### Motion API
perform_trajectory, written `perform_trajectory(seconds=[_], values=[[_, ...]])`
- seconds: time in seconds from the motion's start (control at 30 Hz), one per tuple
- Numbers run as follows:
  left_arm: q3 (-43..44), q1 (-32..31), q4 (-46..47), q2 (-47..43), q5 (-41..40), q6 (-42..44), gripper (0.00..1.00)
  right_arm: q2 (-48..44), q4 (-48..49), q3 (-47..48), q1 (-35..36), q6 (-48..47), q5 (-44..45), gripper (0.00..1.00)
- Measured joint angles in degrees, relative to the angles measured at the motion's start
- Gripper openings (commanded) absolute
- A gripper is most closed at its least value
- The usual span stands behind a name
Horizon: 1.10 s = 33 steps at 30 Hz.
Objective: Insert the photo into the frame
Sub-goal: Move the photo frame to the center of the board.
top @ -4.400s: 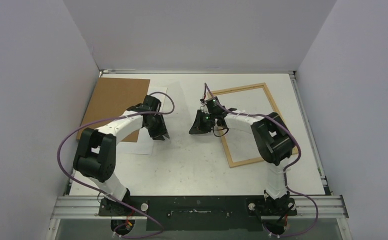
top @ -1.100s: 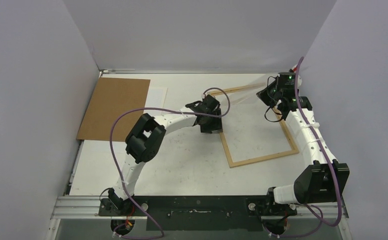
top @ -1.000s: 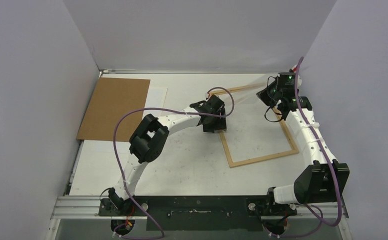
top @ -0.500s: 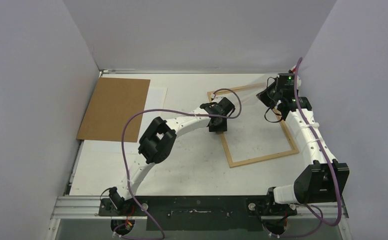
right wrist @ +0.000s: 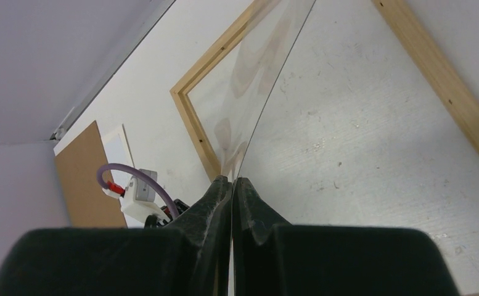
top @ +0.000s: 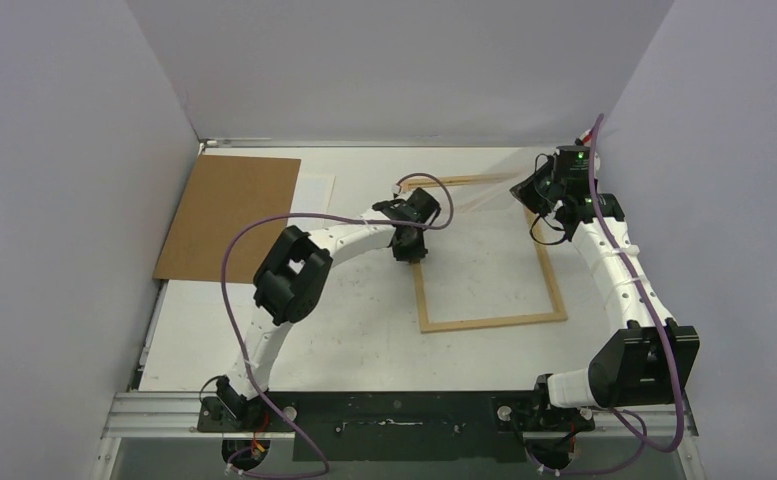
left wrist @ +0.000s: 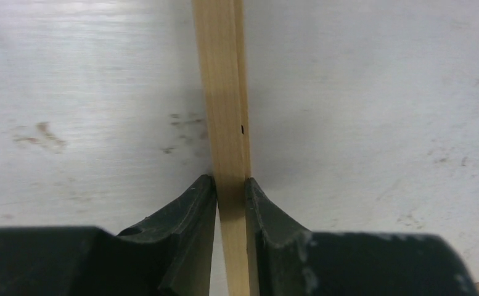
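Observation:
The frame of light wood strips lies flat on the white table, right of centre. My left gripper is shut on its left strip, one finger pressed against each side. My right gripper hangs over the frame's far right corner, shut on the edge of a thin clear sheet that slants up from the frame. The photo lies white side up at the far left, mostly hidden under a brown board.
Grey walls close in the table on the left, back and right. The right arm runs along the right wall. The left arm and its purple cable reach across the table's middle.
My left jaws have closed on the frame's left strip and dragged it left. The frame has turned, and its sides are now nearly square to the table. The right arm has moved up and to the right.

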Motion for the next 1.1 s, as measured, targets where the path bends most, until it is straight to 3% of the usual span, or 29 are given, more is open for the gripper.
perform_trajectory(seconds=[0.2, 0.33, 0.6, 0.83, 1.1], values=[[-10.1, 7.3, 2.8, -6.2, 4.9, 4.1, 0.12, 0.0, 1.8, 0.0, 0.0, -0.7, -5.3, 0.00], [-12.6, 10.3, 3.5, -7.9, 7.9, 6.8, 0.17, 0.2, 4.0, 0.1, 0.2, -1.1, -10.1, 0.00], [-15.9, 14.2, 1.2, -10.9, 11.2, 7.7, 0.39, 2.5, 4.6, 5.9, 0.8, 1.7, -14.9, 0.00], [-19.9, 20.2, -3.1, -21.3, 14.9, 8.0, 0.62, 6.8, 8.4, 14.6, 2.0, 7.7, -17.2, 0.00], [-19.1, 25.8, -4.1, -28.3, 20.6, 6.8, 0.62, 11.7, 13.0, 22.3, 6.3, 11.9, -20.9, 0.00]])
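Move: The photo frame's left bar is already pinched by the left hand, with the frame's middle about 12 cm to the right of that hand and 1 cm ahead, at nearly the same height. The middle of the board is some 5 cm left and level with it; the brown backboard lies about 35 cm left and 8 cm ahead. From the right hand, the frame's middle is roughly 5 cm left, 1 cm back and 22 cm below. The photo frame is drawn left across the board by its left bar, some 9 cm, towards the middle. The left fingers then open and let go, and the hand carries on left beyond the bar while rising about 11 cm. The right hand keeps its pinch on the clear sheet, lifting it and carrying it left and a little forward as its fingertips tilt upward. ##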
